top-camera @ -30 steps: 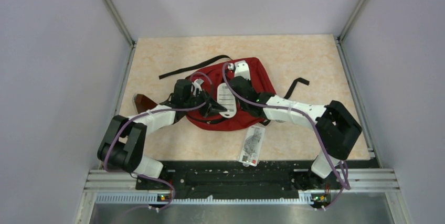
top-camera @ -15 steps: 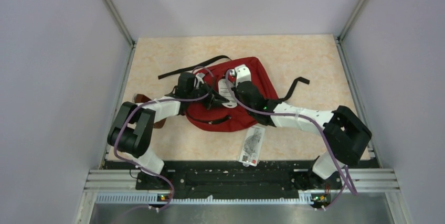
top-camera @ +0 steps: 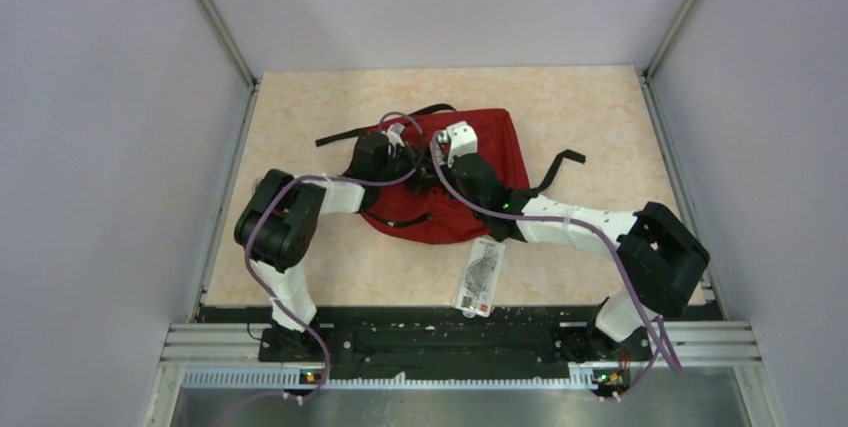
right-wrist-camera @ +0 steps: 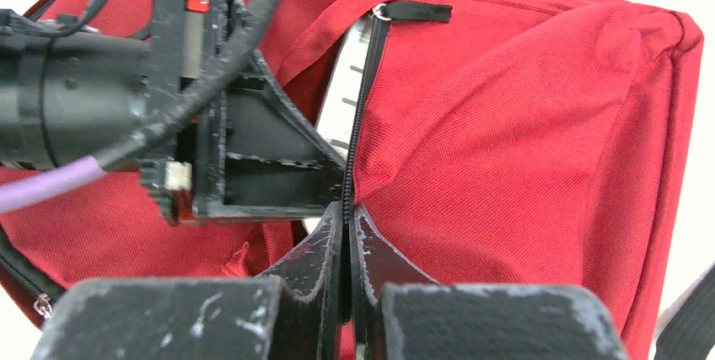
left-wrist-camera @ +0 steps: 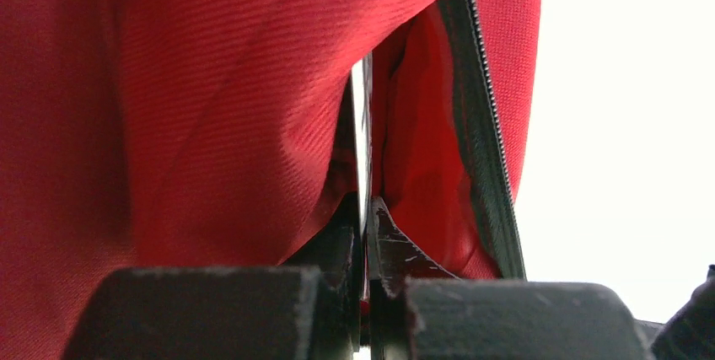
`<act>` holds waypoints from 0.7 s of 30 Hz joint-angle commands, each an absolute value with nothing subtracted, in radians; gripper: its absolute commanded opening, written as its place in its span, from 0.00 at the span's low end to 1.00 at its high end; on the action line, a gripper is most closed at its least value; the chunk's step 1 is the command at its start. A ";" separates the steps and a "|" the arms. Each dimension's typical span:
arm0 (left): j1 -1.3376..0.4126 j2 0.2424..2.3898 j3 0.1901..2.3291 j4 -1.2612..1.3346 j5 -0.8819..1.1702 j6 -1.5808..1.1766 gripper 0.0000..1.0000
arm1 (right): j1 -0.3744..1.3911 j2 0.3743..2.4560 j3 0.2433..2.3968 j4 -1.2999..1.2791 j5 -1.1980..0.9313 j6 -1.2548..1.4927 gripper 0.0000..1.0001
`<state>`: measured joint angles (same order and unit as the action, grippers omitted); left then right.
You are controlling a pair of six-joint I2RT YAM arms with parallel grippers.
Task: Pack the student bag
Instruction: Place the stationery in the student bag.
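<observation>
The red student bag (top-camera: 500, 142) lies mid-table with its zipper opening facing up. My left gripper (top-camera: 408, 159) is shut on a thin white flat item inside the opening, beside the black zipper tape (left-wrist-camera: 481, 141). My right gripper (top-camera: 441, 154) is shut on one lip of the opening, with the zipper teeth (right-wrist-camera: 358, 115) running down between its jaws. In the right wrist view the left gripper (right-wrist-camera: 253, 158) sits just across the gap. The white flat item with printed marks (right-wrist-camera: 341, 90) shows inside the opening.
A flat packaged item (top-camera: 481, 277) lies on the table in front of the bag, near the front rail. Black strap ends trail to the right (top-camera: 565, 162) and far left (top-camera: 350, 132) of the bag. Walls close in both sides.
The left arm swung farther from the base and to the right; the bag shifted away with it. The white item that lay on top has sunk into the opening. Both grippers stayed shut.
</observation>
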<state>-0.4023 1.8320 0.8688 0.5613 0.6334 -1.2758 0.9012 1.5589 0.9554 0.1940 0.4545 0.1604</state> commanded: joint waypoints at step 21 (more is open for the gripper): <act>-0.458 1.733 0.937 0.274 0.376 -0.805 0.60 | 0.918 1.578 1.027 0.160 0.487 0.208 0.00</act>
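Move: The left gripper holds the white stationery strip by its near end. The place for it, the inside of the bag's open pocket, lies about 3 cm ahead, 4 cm to the right and 4 cm below. The zip edge pinched by the right fingers is some 3 cm to the right and 1 cm ahead. The clear packet lies about 22 cm back and 13 cm right, on the table. From the right hand, the pocket's inside is about 4 cm ahead and 6 cm below. Bring the left gripper about 3 cm to the right and then nearly 2 cm down, feeding the held stationery deeper into the pocket beside the zip edge. There open the fingers to about half and let go, tipping the fingertips up and rolling the wrist, some 20 degrees in all, while easing back left and up by a centimetre or so. Keep the right fingers pinched on the zip edge. ##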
